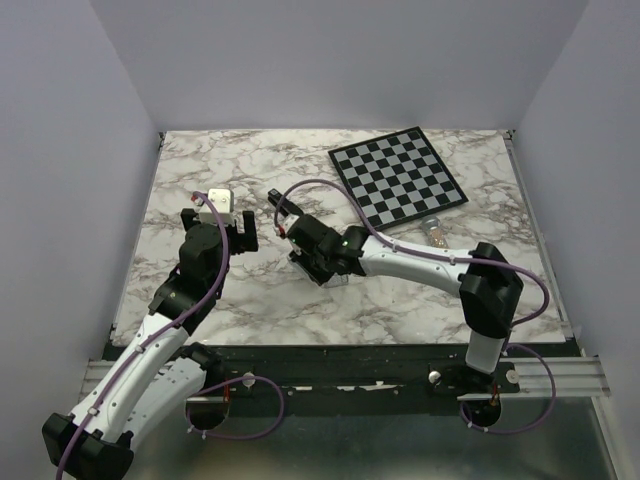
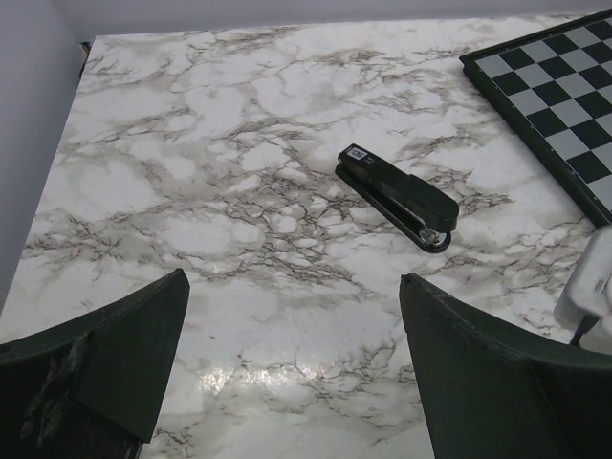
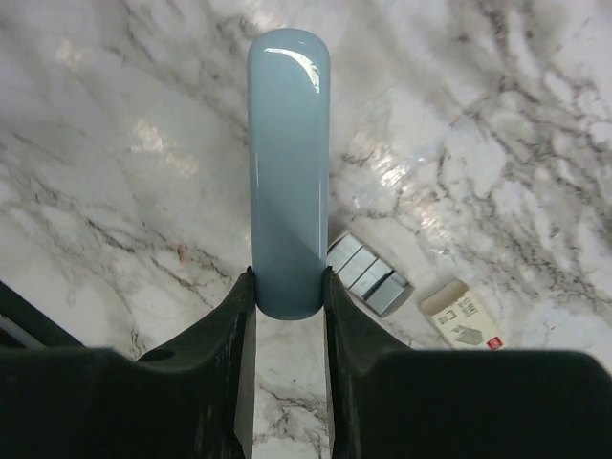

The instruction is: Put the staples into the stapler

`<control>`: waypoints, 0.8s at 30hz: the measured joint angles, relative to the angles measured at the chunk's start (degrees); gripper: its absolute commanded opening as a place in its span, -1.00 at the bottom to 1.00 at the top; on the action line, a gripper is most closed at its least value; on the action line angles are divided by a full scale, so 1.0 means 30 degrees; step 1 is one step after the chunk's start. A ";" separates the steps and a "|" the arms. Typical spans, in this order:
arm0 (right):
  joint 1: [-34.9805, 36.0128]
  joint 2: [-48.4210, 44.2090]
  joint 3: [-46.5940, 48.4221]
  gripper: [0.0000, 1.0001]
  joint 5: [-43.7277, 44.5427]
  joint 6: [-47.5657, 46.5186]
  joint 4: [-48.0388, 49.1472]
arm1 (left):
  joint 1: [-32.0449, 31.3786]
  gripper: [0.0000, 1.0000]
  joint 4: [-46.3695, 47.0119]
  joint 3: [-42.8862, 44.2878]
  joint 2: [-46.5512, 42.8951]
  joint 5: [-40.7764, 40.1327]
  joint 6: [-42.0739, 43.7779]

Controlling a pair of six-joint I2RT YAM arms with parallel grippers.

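Note:
The black stapler (image 2: 397, 196) lies closed on the marble table, ahead and to the right of my open left gripper (image 2: 292, 373), which has nothing between its fingers. From above, the stapler (image 1: 283, 210) sits between the two wrists. My right gripper (image 3: 287, 282) is shut on the near end of a pale blue rounded cylinder (image 3: 289, 163) that points away from it over the table. The staples (image 3: 368, 277), a short silver strip, lie on the marble just right of that cylinder. From above, the right gripper (image 1: 318, 270) is low over the table's middle, and the staples show in part beside it.
A small cream box (image 3: 462, 314) lies right of the staples. A checkerboard (image 1: 397, 177) rests at the back right, with a small clear tube (image 1: 433, 232) near its front edge. Walls enclose the table on three sides.

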 measured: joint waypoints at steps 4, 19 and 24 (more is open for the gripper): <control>-0.1013 0.0160 0.1581 -0.77 0.0554 0.0415 -0.0051 | 0.0015 0.98 0.0000 -0.0007 0.0000 0.0007 0.0007; -0.7002 0.3818 0.5836 -0.76 0.0809 0.1392 -0.0444 | 0.0554 0.98 0.0015 -0.0087 -0.0117 0.0182 -0.0080; -0.7424 0.6251 0.7271 -0.33 0.0758 0.1530 -0.0590 | 0.0962 0.98 0.0087 -0.0175 -0.0474 0.0379 -0.0299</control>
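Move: The right hand already holds the light-blue stapler, about 6 cm over the table. Its destination, the bare marble between the black stapler and the chessboard, lies some 20 cm ahead and 6 cm right. The black stapler is about 21 cm ahead and 9 cm left, the chessboard's middle roughly 30 cm ahead and 23 cm right; the staple strips lie 5 cm right, 1 cm ahead. From the left hand that bare spot is about 15 cm ahead, 29 cm right. Keeping its pinch on the end of the light-blue stapler, the right hand sweeps it forward about 19 cm and some 6 cm to the right, away from the staple strips towards the gap beside the chessboard. The path arches, rising about 4 cm and then sinking 6 cm towards the marble, while the wrist turns clockwise by roughly 25 degrees. ##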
